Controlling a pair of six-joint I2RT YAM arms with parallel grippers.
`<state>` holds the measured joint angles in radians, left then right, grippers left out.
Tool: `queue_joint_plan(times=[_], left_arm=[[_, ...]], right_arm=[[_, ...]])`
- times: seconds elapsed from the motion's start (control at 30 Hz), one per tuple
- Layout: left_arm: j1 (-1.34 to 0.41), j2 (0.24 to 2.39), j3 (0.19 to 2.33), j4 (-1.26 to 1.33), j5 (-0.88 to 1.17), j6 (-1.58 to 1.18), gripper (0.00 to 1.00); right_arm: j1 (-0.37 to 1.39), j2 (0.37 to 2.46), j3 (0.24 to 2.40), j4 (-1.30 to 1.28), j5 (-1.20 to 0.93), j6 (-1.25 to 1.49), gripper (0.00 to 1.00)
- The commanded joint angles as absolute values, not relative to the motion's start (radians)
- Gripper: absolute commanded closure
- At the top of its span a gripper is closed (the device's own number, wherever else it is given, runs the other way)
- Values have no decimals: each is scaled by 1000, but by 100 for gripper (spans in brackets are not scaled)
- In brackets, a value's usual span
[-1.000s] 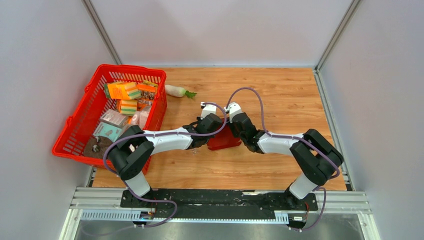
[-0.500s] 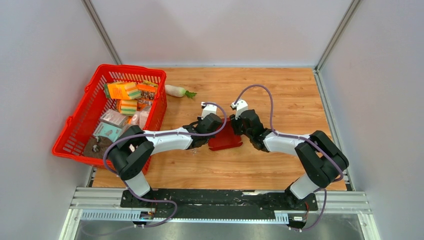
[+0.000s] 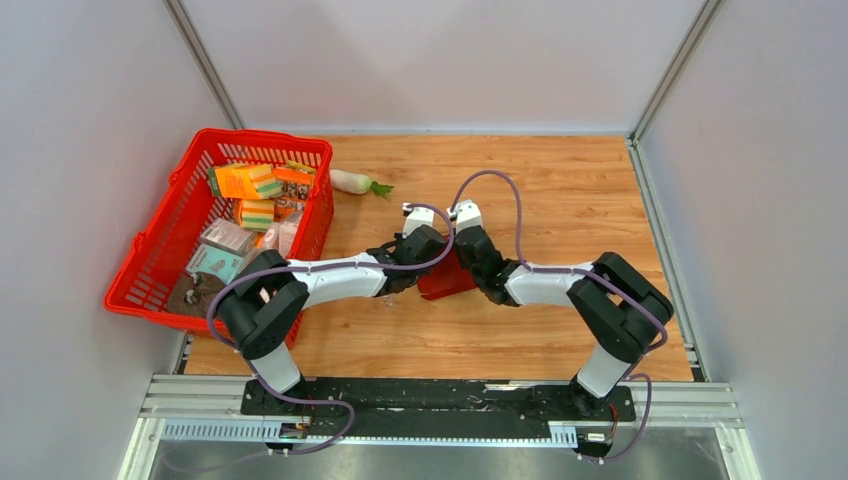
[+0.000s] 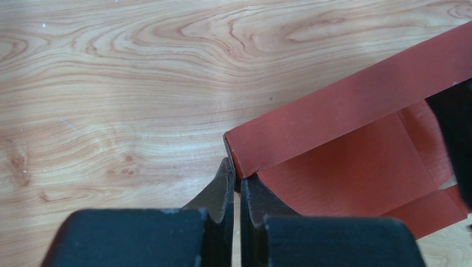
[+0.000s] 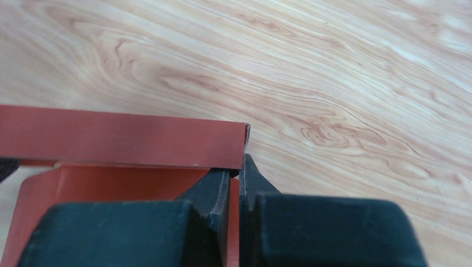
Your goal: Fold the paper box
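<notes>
The dark red paper box (image 3: 445,281) lies on the wooden table between my two arms, partly hidden under them. In the left wrist view the box (image 4: 356,150) shows a raised wall and creased panels. My left gripper (image 4: 236,178) is shut on the wall's near corner. My left gripper (image 3: 425,262) meets the box from the left. In the right wrist view my right gripper (image 5: 236,175) is shut on the other end of the same raised wall of the box (image 5: 122,146). My right gripper (image 3: 468,258) comes in from the right.
A red mesh basket (image 3: 150,270) with orange packets (image 3: 245,180) and other small boxes stands at the left. A white radish (image 3: 352,181) lies behind the arms by the basket. Grey walls enclose the table at the back and both sides.
My right gripper drew back to the right and opened, then came back in and shut on the box wall. The left gripper kept its hold and did not move.
</notes>
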<state>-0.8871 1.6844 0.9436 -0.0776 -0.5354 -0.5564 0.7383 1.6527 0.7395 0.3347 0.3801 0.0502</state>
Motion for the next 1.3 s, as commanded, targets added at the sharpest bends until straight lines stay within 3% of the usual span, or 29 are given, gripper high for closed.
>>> queue_joint_plan(times=[0.0, 0.13, 0.4, 0.43, 0.47, 0.53, 0.57, 0.73, 0.77, 0.97, 1.17, 1.27], left_arm=[[-896, 1704, 999, -95, -486, -584, 100], [-896, 1713, 1008, -124, -491, -607, 100], [-894, 1710, 1002, -115, -494, -604, 100], [-893, 1712, 1000, -118, -492, -604, 100], [-891, 1710, 1000, -118, -491, -606, 100], [-887, 1710, 1002, -124, -489, -612, 100], [-884, 1710, 1002, -126, -488, -614, 100], [-870, 1707, 997, -137, -450, -632, 99], [-870, 1701, 991, -127, -428, -630, 82], [-864, 1547, 867, -57, -364, -618, 26], [-841, 1305, 766, -123, -281, -603, 25], [-830, 1170, 698, -124, -229, -569, 31]], right_arm=[[870, 1736, 834, 330, 803, 119, 100], [882, 1752, 856, 273, 899, 192, 100], [870, 1698, 824, 298, 700, 123, 97], [865, 1681, 815, 284, 678, 133, 88], [859, 1627, 793, 266, 669, 158, 63], [839, 1554, 758, 203, 597, 239, 38], [838, 1516, 732, 172, 591, 264, 21], [828, 1241, 660, -133, 516, 451, 12], [825, 1209, 657, -226, 494, 475, 11], [762, 1068, 637, -406, 270, 586, 11], [640, 1071, 660, -453, 69, 684, 11], [536, 1110, 611, -373, -105, 696, 18]])
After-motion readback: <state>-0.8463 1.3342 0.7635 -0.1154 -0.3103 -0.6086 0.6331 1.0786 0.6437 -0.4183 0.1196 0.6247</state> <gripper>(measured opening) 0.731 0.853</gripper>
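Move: Each hand still grips an upper corner of the paper box's raised wall. The box's middle lies about 5 cm right of the left hand and 3 cm back, and about 4 cm left of the right hand and 4 cm back, some 2 cm below both. From the left hand, a small plastic bag lies roughly 6 cm left and 7 cm back, 4 cm lower; the radish is some 12 cm left and 13 ahead. Both grippers open off the wall corners, right retreating some 12 cm back and rightward, left 5 cm up-and-back. ##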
